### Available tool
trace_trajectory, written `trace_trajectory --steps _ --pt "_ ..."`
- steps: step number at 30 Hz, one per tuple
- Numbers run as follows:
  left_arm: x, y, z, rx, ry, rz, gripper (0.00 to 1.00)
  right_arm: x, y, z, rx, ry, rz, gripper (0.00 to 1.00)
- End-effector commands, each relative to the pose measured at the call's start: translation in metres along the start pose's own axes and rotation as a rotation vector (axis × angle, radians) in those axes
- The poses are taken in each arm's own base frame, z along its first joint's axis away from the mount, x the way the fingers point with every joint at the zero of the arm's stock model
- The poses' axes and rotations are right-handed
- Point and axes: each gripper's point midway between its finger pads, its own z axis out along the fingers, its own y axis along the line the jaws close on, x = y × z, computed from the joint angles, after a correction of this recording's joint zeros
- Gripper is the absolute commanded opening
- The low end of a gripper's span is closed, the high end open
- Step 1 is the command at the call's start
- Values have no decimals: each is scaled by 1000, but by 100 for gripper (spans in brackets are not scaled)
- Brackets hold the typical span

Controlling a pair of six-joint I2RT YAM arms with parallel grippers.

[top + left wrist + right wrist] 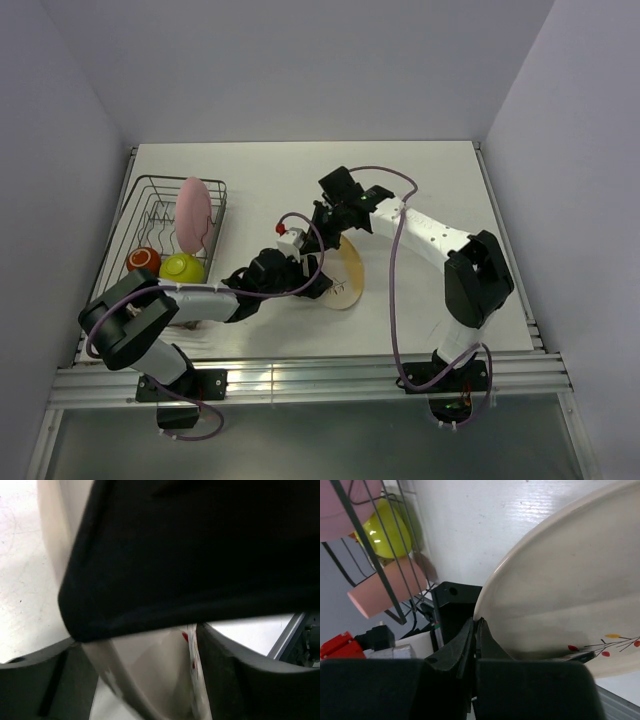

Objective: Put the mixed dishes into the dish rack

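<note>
The cream-and-orange plate [347,280] stands on edge at mid-table, its leaf sprig showing in the right wrist view [560,580]. My right gripper [328,240] is shut on its rim [476,630]. My left gripper [308,283] is open around the same plate [150,665], whose rim lies against the right finger [240,675]. The dish rack [140,182] at the far left holds the upright pink plate [193,213], the lime-green bowl [182,267] and the dark red-orange mug [143,260]. The salmon-pink cup [385,587] lies by the rack's wires [370,555]. The small grey-tan cup is out of view.
The rack sits against the left wall, close to the left arm's elbow. A large dark body, probably the right gripper, fills the upper part of the left wrist view. Cables loop from both arms over the middle of the table [420,170].
</note>
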Motion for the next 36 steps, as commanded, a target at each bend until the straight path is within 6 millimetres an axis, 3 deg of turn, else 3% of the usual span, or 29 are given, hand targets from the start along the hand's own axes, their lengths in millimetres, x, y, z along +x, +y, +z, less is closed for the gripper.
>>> trace_trajectory --steps 1,3,4,6,7,11,13,14,15,17,18,21,24,26,27,29,30,32,33,34,35,36 --pt "-29 -23 8 74 -87 4 72 -4 34 -25 -148 -27 -24 0" --pt "-31 -22 8 70 -98 7 64 -2 35 -25 -163 -20 -22 0" --pt "-30 -21 8 65 -97 10 48 0 34 -25 -163 -16 -23 0" --pt "-32 -19 7 53 -105 23 26 -1 33 -25 -165 -18 -25 0" --pt "-34 -17 7 39 -109 28 1 -1 32 -27 -165 -21 -26 0" --pt "-38 -15 5 19 -112 53 0 -2 27 -32 -150 -44 -44 1" --pt "-41 -16 0 13 -114 71 0 -5 27 -38 -142 -65 -62 11" --pt "-41 -16 -2 11 -110 77 0 -5 23 -41 -125 -69 -81 16" --pt "-43 -17 -4 11 -111 86 0 -6 24 -49 -123 -93 -100 33" --pt "-51 -11 -10 -35 -132 117 0 -11 16 -58 -74 -149 -129 53" --pt "-55 -11 -12 -44 -137 125 0 -12 17 -70 -77 -182 -146 70" --pt "-66 -9 -21 -65 -139 160 0 -20 9 -100 -23 -300 -173 92" --pt "-86 -8 -34 -85 -167 191 0 -28 5 -139 4 -414 -189 94" --pt "-109 -11 -49 -83 -210 212 0 -36 -9 -162 65 -490 -180 94" --pt "-120 -13 -55 -94 -214 219 0 -37 -6 -182 53 -545 -186 94" --pt "-151 -19 -74 -97 -269 254 0 -39 -13 -202 79 -609 -203 94" --pt "-180 -33 -86 -82 -323 271 0 -40 -15 -215 82 -654 -209 94" --pt "-207 -34 -105 -115 -355 322 0 -41 -21 -225 96 -687 -215 94" --pt "-239 -50 -121 -98 -417 345 0 -41 -25 -230 101 -706 -213 94" --pt "-250 -42 -127 -134 -408 371 0 -41 -27 -230 103 -705 -212 94" --pt "-281 -56 -144 -131 -469 387 0 -40 -29 -229 103 -702 -215 93" --pt "-292 -55 -150 -150 -478 396 0 -38 -33 -225 108 -691 -214 93"
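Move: The yellow-and-cream plate hangs tilted from the right fingers, which still pinch its far-left rim. Its middle is some 8 cm below the right hand, 4 cm back and about 3 cm to the right. The left hand's open fingers are at the plate's left rim, with the plate's middle about 5 cm to the right, level ahead and 1 cm lower. From the left hand, the pink plate in the rack is roughly 31 cm left and 16 ahead, and the green bowl 34 left and 4 ahead. The plate changes hands: the left fingers close on its left rim and keep it pinched, then the right fingers open wide and let go. The right hand, after rising slightly, backs off to its right and up by some 15 cm each, tipping up. The left hand first creeps upward, then speeds up, carrying the plate about 16 cm up, with some left and forward travel towards the rack. ##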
